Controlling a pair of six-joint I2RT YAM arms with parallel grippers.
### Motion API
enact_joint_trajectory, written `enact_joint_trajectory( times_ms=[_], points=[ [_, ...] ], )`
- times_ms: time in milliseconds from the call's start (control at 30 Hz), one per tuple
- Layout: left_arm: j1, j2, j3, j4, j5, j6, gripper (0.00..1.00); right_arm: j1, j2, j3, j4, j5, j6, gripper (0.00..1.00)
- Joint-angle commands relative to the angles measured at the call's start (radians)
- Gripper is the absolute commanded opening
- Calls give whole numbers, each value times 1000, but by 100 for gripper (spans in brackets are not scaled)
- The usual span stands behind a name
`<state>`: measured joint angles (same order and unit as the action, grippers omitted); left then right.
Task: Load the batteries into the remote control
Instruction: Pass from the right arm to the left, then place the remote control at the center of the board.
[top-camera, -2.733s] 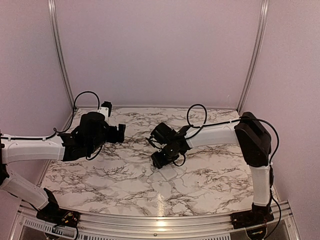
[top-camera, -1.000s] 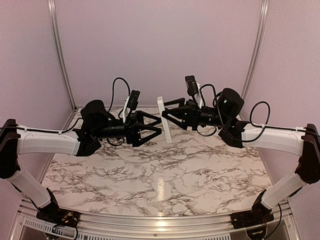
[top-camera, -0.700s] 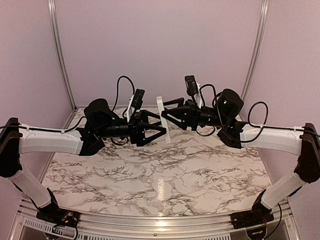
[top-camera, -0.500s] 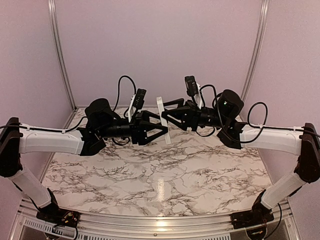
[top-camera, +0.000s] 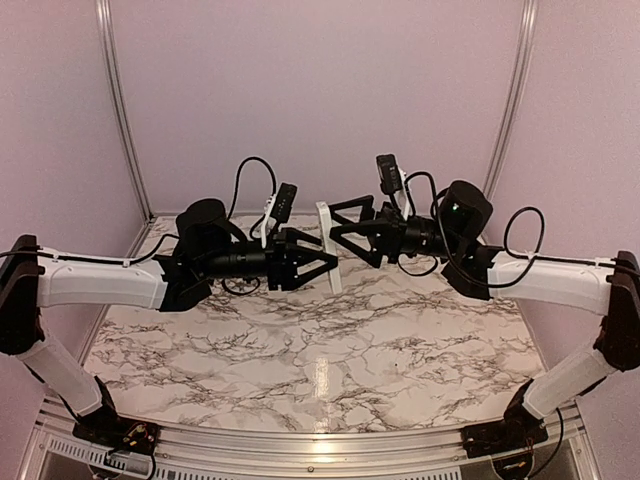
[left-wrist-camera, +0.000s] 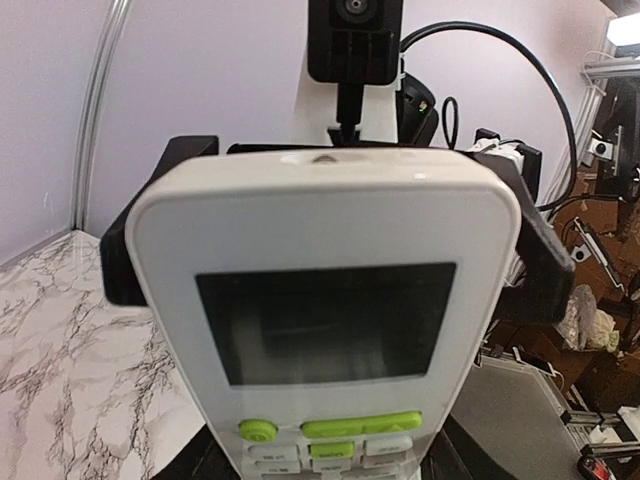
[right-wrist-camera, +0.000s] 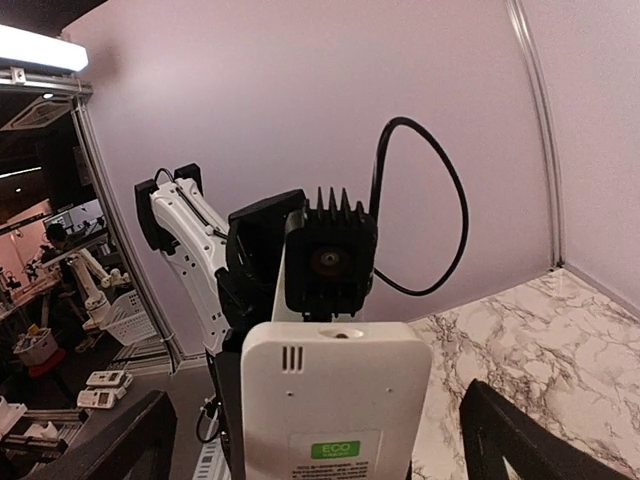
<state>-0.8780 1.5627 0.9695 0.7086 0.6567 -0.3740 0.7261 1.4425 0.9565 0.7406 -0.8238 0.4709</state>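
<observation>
The white remote control (top-camera: 328, 246) hangs upright in the air between both arms, above the back of the table. My left gripper (top-camera: 326, 263) is shut on its lower part. In the left wrist view the remote control (left-wrist-camera: 325, 240) fills the frame, with its dark display and green buttons facing the camera. My right gripper (top-camera: 338, 224) stands open around the upper end. In the right wrist view the remote control (right-wrist-camera: 335, 385) shows its back with a green ECO label, and the right fingers (right-wrist-camera: 110, 440) stand wide of both its edges. The batteries are out of view.
The marble table (top-camera: 320, 340) lies well below both grippers. Pink walls and aluminium posts (top-camera: 118, 110) close in the back and sides. Cables loop over each wrist camera (top-camera: 385, 172).
The left gripper has moved in from the left and closed on the remote. The right gripper has opened off it and drawn back slightly to the right.
</observation>
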Motion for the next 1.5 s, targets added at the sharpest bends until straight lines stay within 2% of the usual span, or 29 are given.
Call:
enact_joint_trajectory(
  times_ms=[0,67,167,300,400,500,633,700,1133,1467],
  points=[
    [7,-38,66,-263,-200,20,24,-47,-109,-8,-201,147,-128,99],
    [8,-33,99,-380,-300,-3,25,-64,-151,-16,-300,242,-174,99],
    [7,-39,94,-460,-399,-73,33,-82,-219,-37,-426,441,-208,99],
    [3,-25,148,-639,-552,-165,34,-84,-308,-95,-518,714,-206,99],
    [-15,19,227,-830,-686,-232,34,-83,-334,-111,-591,814,-237,99],
    [-30,85,303,-996,-755,-321,34,-83,-324,-97,-672,898,-252,99],
    [-52,198,422,-1239,-838,-383,32,-84,-319,-115,-701,902,-259,99],
    [-60,239,453,-1288,-854,-410,32,-84,-329,-141,-686,895,-260,99],
    [-81,429,549,-1427,-893,-510,31,-85,-379,-231,-638,875,-292,99],
    [-78,540,639,-1471,-888,-482,34,-83,-379,-254,-609,868,-303,99]
  ],
)
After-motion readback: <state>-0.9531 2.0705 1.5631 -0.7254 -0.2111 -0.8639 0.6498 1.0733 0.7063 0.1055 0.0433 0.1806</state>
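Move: Between the left fingers, already gripped, is the remote control, its middle at about their height or 2 cm above. The bare table spot it is taken to lies some 9 cm ahead of the left hand, 6 cm to its left and nearly 29 cm below. From the right hand, whose already opened fingers still straddle the remote control, its middle lies about 1 cm left and 3 cm below, level fore and aft. Carrying the remote control in an unchanged grip, the left hand swings forward and down, then almost straight down with a little left, about 26 cm lower in all, rolling from sideways until its fingers point at the table. Fingers still wide, the right hand backs off from around it, first right and forward, then sinking, and turns some 50 degrees clockwise. ##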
